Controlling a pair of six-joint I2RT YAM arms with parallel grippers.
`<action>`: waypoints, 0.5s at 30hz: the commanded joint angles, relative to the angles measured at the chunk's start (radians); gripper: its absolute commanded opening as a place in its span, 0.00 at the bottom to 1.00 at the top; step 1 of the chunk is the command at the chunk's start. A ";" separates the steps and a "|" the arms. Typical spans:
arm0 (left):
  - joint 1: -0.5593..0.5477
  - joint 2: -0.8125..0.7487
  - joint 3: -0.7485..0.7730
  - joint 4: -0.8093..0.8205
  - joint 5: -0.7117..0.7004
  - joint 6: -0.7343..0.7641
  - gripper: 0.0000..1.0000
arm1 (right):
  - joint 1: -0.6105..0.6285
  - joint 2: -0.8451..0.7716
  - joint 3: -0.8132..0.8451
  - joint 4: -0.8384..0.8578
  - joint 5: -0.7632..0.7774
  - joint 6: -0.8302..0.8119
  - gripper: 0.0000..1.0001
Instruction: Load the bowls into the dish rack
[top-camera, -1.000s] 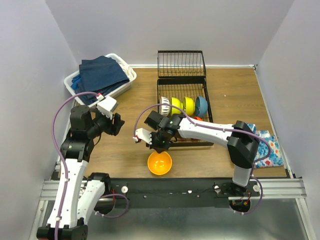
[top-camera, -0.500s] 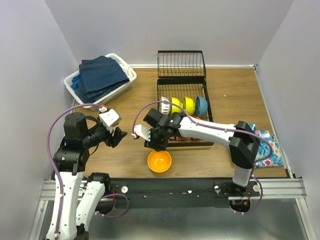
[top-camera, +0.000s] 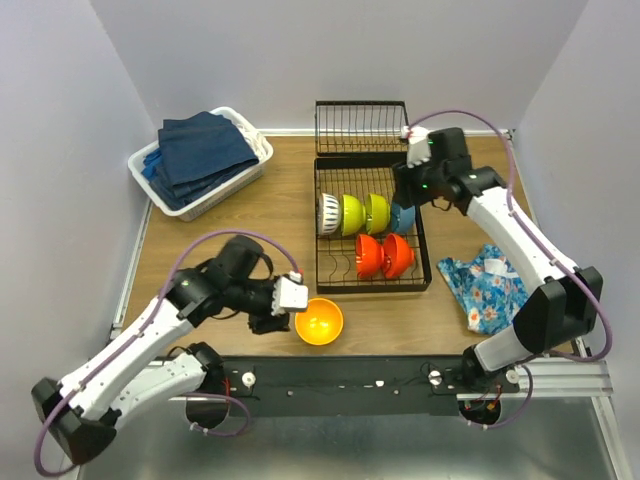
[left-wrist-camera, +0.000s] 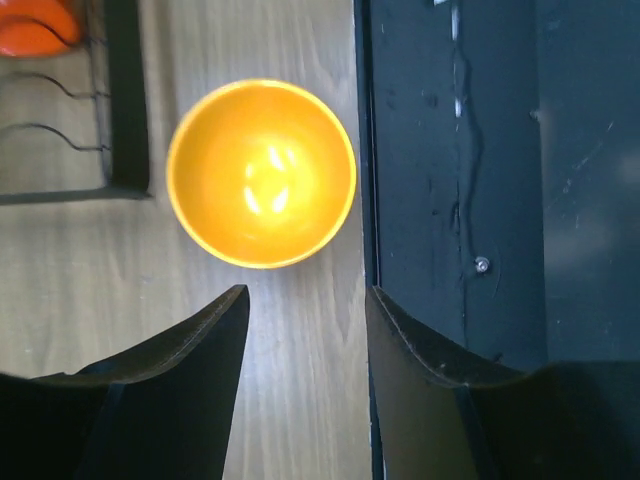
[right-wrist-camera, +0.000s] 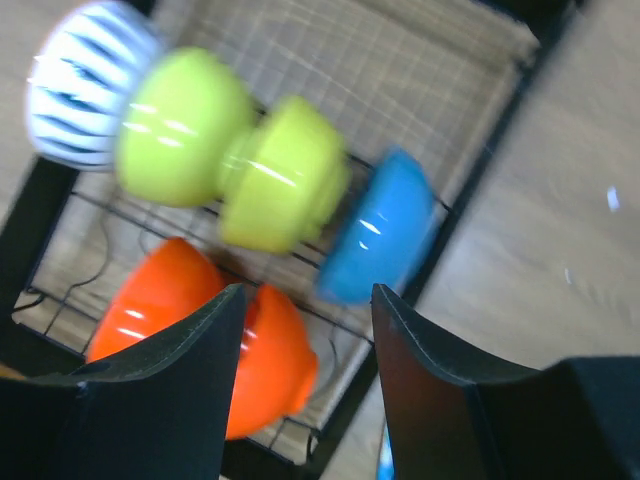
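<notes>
An orange-yellow bowl (top-camera: 319, 321) (left-wrist-camera: 261, 172) sits upright on the table by the front edge, outside the dish rack (top-camera: 372, 283). My left gripper (top-camera: 281, 317) (left-wrist-camera: 306, 300) is just left of it, open, with only bare wood between its fingers. The rack holds a white ribbed bowl (top-camera: 328, 213) (right-wrist-camera: 90, 80), two lime bowls (top-camera: 350, 213) (top-camera: 376, 212), a blue bowl (top-camera: 403, 216) (right-wrist-camera: 380, 225) and two red-orange bowls (top-camera: 368, 255) (top-camera: 397, 255). My right gripper (top-camera: 411, 188) (right-wrist-camera: 305, 295) hovers open and empty over the rack's right side, above the blue bowl.
A white basket of navy towels (top-camera: 200, 160) stands at the back left. A floral blue cloth (top-camera: 487, 285) lies right of the rack. The rack's smaller wire section (top-camera: 362, 125) stands behind it. The black base rail (top-camera: 400, 375) (left-wrist-camera: 500, 200) runs right beside the orange-yellow bowl.
My right gripper opened, left the orange-yellow bowl and swung back right over the rack. My left arm swept from the left side down to that bowl.
</notes>
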 joint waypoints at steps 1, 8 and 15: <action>-0.135 0.058 -0.083 0.199 -0.190 -0.102 0.58 | -0.128 -0.094 -0.075 0.022 -0.021 0.113 0.62; -0.318 0.115 -0.174 0.361 -0.303 -0.125 0.57 | -0.283 -0.213 -0.203 0.012 -0.073 0.149 0.62; -0.430 0.187 -0.217 0.423 -0.338 -0.139 0.52 | -0.387 -0.284 -0.291 0.015 -0.113 0.169 0.62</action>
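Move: The yellow bowl lies about 10 cm to the left hand's right, some 2 cm ahead and 13 cm below. The dish rack's near left corner is roughly 8 cm beyond that bowl, level with it sideways; the left red bowl, in the rack, is about 16 cm beyond and 13 cm right of it. From the right hand the yellow bowl lies some 26 cm back, 19 cm left and 16 cm below. Open left hand sinks about 8 cm and rightward towards the yellow bowl; right hand retreats 12 cm right. ##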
